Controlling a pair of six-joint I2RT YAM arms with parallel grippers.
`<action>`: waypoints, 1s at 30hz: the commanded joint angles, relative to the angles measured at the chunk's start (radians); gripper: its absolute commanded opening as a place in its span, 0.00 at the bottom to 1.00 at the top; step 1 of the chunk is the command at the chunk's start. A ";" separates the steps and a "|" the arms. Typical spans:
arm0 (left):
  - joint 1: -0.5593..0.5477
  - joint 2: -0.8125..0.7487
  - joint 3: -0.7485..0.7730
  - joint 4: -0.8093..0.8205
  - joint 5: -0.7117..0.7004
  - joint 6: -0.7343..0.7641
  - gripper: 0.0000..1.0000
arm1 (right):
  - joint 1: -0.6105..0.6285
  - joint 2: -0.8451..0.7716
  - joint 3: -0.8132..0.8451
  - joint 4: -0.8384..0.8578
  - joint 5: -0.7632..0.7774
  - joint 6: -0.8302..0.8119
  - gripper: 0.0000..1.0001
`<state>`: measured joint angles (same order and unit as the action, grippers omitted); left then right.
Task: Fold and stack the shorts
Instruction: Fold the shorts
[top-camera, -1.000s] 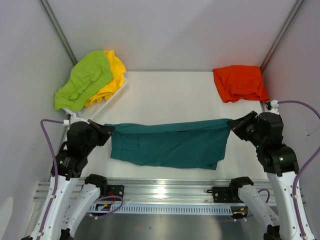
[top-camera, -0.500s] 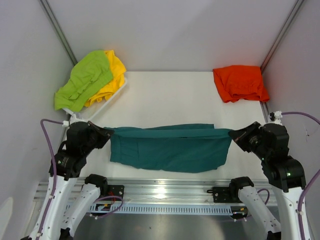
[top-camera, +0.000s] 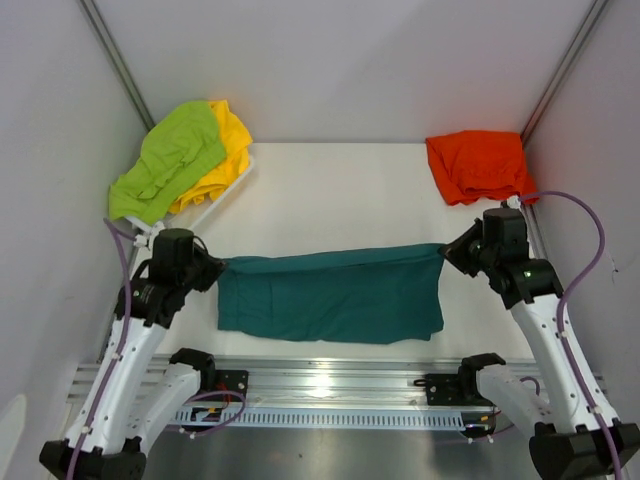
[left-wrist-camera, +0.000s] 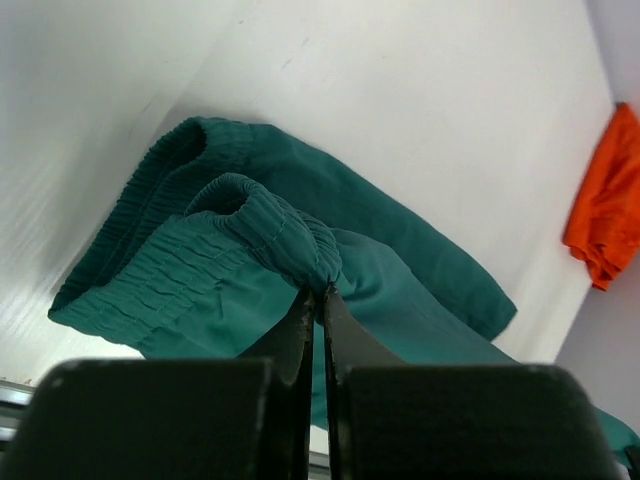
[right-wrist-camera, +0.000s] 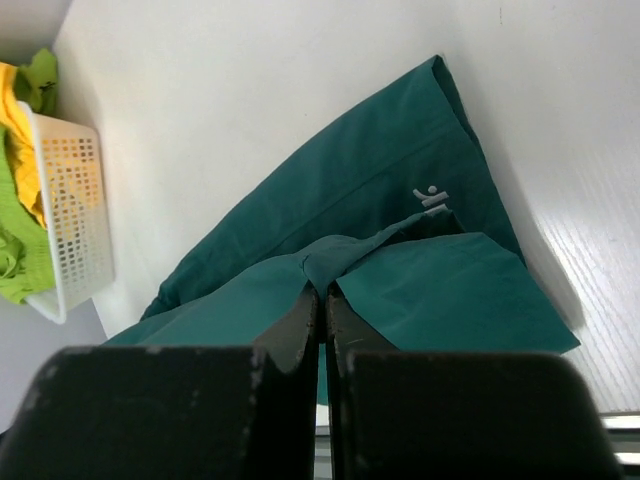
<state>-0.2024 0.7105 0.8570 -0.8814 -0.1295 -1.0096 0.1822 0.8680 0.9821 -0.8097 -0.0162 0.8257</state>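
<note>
Teal green shorts (top-camera: 330, 297) hang stretched across the near part of the table between both grippers. My left gripper (top-camera: 218, 267) is shut on their elastic waistband (left-wrist-camera: 285, 235) at the left end. On the right, my right gripper (top-camera: 447, 252) is shut on the hem of a leg (right-wrist-camera: 345, 260), near a small white logo (right-wrist-camera: 432, 197). The lower half of the shorts lies folded on the table. Orange shorts (top-camera: 480, 165) lie at the far right corner. Lime green shorts (top-camera: 168, 158) and yellow shorts (top-camera: 225, 150) are piled in the basket.
A white perforated basket (top-camera: 228, 195) stands at the far left corner, also seen in the right wrist view as a basket (right-wrist-camera: 72, 215). White walls close in both sides and the back. A metal rail (top-camera: 330, 380) runs along the near edge.
Both grippers have moved down, lowering the upper edge of the teal shorts. The right gripper also came leftward, so the cloth spans less width.
</note>
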 joint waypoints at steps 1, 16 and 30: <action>0.034 0.050 -0.021 0.077 -0.068 0.043 0.00 | -0.001 0.038 -0.009 0.122 0.094 -0.025 0.00; 0.100 0.283 0.005 0.159 -0.127 0.130 0.99 | 0.013 0.302 0.050 0.221 0.242 -0.062 1.00; 0.100 0.139 -0.202 0.266 0.103 0.312 0.99 | 0.204 0.261 -0.039 0.297 0.099 -0.206 0.99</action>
<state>-0.1104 0.8574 0.7078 -0.6575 -0.0963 -0.7567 0.3378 1.1236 0.9718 -0.5697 0.1074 0.6647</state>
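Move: Both hands grip the far edge of the teal shorts' upper layer, the left at the ribbed waist end. The laying spot for its corner is about 4 cm ahead, 2 cm left and 6 cm below the left hand, with the basket some 17 cm ahead and 7 cm left of that hand. For the right corner it is about 6 cm ahead, 1 cm right and 6 cm below the right hand; the red shorts lie 19 cm ahead and 8 cm right of that hand. Both hands lower the held edge about 6 cm while moving forward, open wide, lift slightly, then ease back inward. ##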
